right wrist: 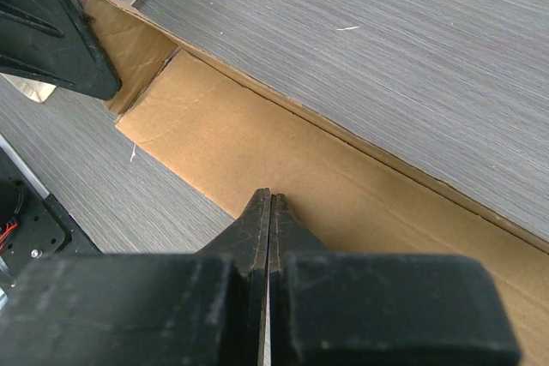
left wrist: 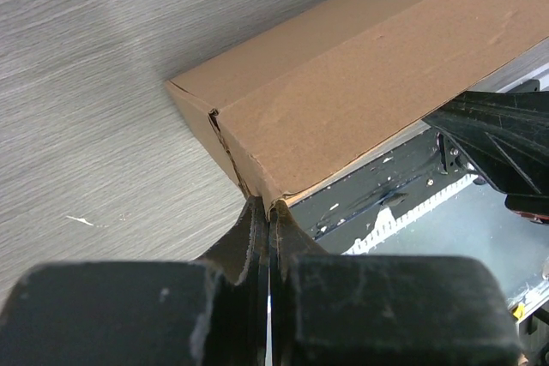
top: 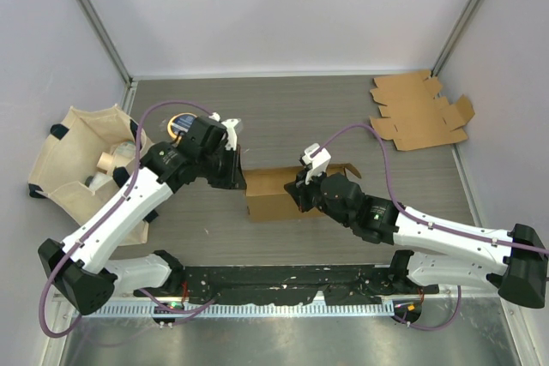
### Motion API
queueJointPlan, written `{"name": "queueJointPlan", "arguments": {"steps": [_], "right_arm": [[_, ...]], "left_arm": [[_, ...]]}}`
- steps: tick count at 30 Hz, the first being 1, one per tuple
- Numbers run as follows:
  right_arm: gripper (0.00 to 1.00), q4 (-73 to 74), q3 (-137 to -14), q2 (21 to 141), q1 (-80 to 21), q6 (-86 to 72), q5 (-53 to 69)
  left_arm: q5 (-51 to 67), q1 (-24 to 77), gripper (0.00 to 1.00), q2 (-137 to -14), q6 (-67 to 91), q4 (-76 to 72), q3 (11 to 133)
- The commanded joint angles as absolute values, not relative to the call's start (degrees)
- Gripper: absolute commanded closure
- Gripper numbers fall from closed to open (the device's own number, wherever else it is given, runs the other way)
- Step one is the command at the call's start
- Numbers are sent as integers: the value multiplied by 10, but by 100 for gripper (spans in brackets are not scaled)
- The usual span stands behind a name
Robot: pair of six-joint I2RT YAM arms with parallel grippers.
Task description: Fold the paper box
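Note:
The brown paper box lies partly folded in the middle of the table, its long side running left to right. My left gripper is at its left end. In the left wrist view that gripper is shut, its tips touching the box's near corner. My right gripper is at about the box's middle. The right wrist view shows this gripper shut with nothing in it, tips over the box's inner panel, whose back wall stands up along the far side.
A flat cardboard blank lies at the back right. At the left sits a beige cloth bag with items in it, and a round yellow and blue object beside it. A black rail runs along the near edge.

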State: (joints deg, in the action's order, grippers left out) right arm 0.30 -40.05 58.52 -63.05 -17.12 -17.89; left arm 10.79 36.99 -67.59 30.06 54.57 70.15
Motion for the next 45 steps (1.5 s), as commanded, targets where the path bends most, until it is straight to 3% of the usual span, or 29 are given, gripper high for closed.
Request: {"name": "queueJointPlan", "arguments": {"steps": [1, 9, 22, 27, 28, 37, 40, 45], "right_arm": [[99, 11, -398, 594, -633, -178, -170], [99, 8, -399, 598, -632, -181, -166], [99, 11, -399, 598, -633, -186, -164], [98, 94, -461, 578, -632, -213, -187], [89, 123, -480, 566, -633, -218, -196], [49, 481, -609, 426, -633, -288, -362], [39, 498, -574, 412, -633, -313, -388], [35, 473, -529, 389, -633, -308, -454]], "left_arm": [[129, 370, 100, -668, 314, 520, 691], [123, 370, 100, -663, 313, 522, 707], [94, 369, 100, -633, 317, 507, 610], [88, 369, 100, -640, 316, 504, 613], [87, 369, 100, -642, 314, 506, 619], [84, 369, 100, -651, 298, 522, 652], [83, 369, 100, -656, 294, 529, 665], [83, 369, 100, -664, 285, 545, 682]]}}
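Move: For the right hand, the loose flap at the box's right end lies about 15 cm to its right and 4 cm farther out, roughly level with the fingertips. Its shut fingers are now at the lid's front side, with the lid's middle about 2 cm ahead and 1 cm to the right, and the lid's front-left corner some 11 cm to the left. From the left hand, that corner is right at the fingertips and the flap some 27 cm to the right, 4 cm ahead. The right hand first keeps its shut fingertips on the lid's front side, then comes free and swings quickly right along the box, some 15 cm, arching up about 10 cm and sinking again towards the right-end flap, while it turns about 20 degrees clockwise and opens its fingers to roughly two thirds. Meanwhile the left hand keeps its shut fingertips at the lid's front-left corner, sinking with them about 1.5 cm. ##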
